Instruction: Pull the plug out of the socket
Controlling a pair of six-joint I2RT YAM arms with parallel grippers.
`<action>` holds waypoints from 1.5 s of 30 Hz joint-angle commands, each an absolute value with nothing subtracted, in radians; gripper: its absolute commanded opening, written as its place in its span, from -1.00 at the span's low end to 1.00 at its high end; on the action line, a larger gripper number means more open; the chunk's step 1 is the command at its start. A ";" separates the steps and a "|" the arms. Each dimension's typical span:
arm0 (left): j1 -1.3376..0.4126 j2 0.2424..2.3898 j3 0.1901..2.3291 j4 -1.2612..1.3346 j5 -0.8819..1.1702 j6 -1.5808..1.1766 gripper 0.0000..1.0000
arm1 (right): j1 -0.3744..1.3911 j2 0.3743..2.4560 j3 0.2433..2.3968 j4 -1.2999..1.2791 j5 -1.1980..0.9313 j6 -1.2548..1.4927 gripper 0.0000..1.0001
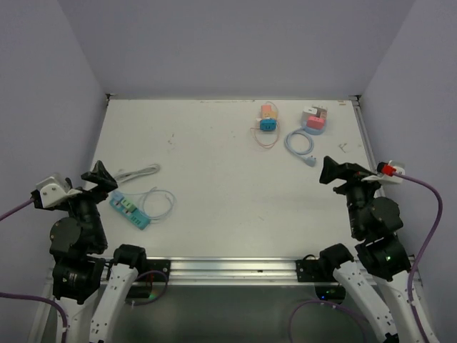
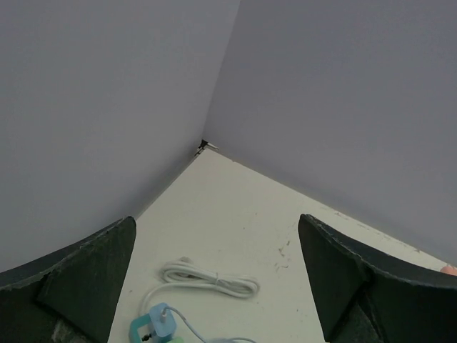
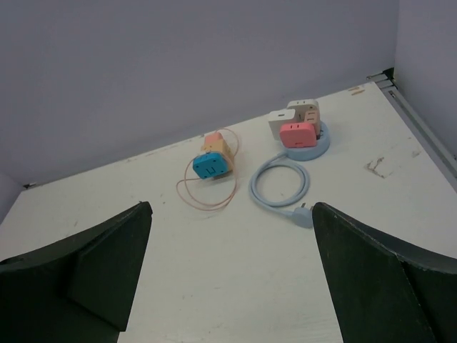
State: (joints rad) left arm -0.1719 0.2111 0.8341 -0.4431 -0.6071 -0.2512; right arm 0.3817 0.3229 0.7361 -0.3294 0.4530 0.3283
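A teal power strip (image 1: 129,210) lies at the near left, with a pale blue plug (image 2: 163,319) seated in its end and a thin pale cable (image 1: 160,201) looping off it. In the left wrist view only the strip's end (image 2: 138,331) shows, at the bottom edge. My left gripper (image 1: 102,179) hovers open just left of the strip and holds nothing (image 2: 216,219). My right gripper (image 1: 330,171) is open at the right side, also holding nothing (image 3: 232,207). Further back are an orange and blue socket cube (image 3: 213,159) and a pink and white socket block (image 3: 298,128).
A coiled white cable (image 2: 209,279) lies just behind the strip. The pink block sits on a blue base whose thick blue cord (image 3: 279,183) ends in a loose plug (image 3: 303,214). A thin orange wire (image 3: 207,194) loops by the cube. Grey walls enclose the table (image 1: 214,179).
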 commanded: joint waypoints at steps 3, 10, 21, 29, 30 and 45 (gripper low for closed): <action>-0.176 0.232 0.805 -0.413 -0.589 -0.270 0.99 | 0.388 0.351 0.730 -0.278 0.430 0.324 0.98; -0.176 0.349 0.779 -0.420 -0.546 -0.310 0.99 | 0.390 0.390 0.729 -0.270 0.385 0.334 0.98; -0.176 0.791 0.839 -0.514 -0.423 -0.371 0.99 | 0.393 0.532 0.747 -0.302 0.243 0.353 0.98; -0.166 1.198 0.957 -0.451 -0.322 -0.414 0.99 | 0.396 0.702 0.796 -0.359 0.130 0.356 0.98; -0.163 1.236 0.974 -0.437 -0.322 -0.422 0.99 | 0.396 0.706 0.798 -0.362 0.127 0.354 0.98; -0.051 1.611 1.052 -0.422 -0.491 -0.733 0.99 | 0.399 0.672 0.762 -0.344 0.111 0.354 0.98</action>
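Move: The light-blue plug on the far end of the teal strip lies about 8 cm ahead of the left hand, 3 cm to its left and some 32 cm below. From the same hand, the white cable bundle is roughly 20 cm ahead and 3 cm to the right, and the green block on the strip 4 cm ahead and 3 cm to the right, both also far below. From the right hand that plug lies some 68 cm to the left, 3 cm ahead and 29 cm below. Towards the plug and the white bundle beside it, the open left hand swoops down some 28 cm and forward about 20, drifting right, then swings a little back left as it keeps sinking over the bundle; its fingers tip down some 60 degrees. The right hand, open too, sinks and moves left and forward over bare table, turning counter-clockwise and dipping, then rises slightly. ##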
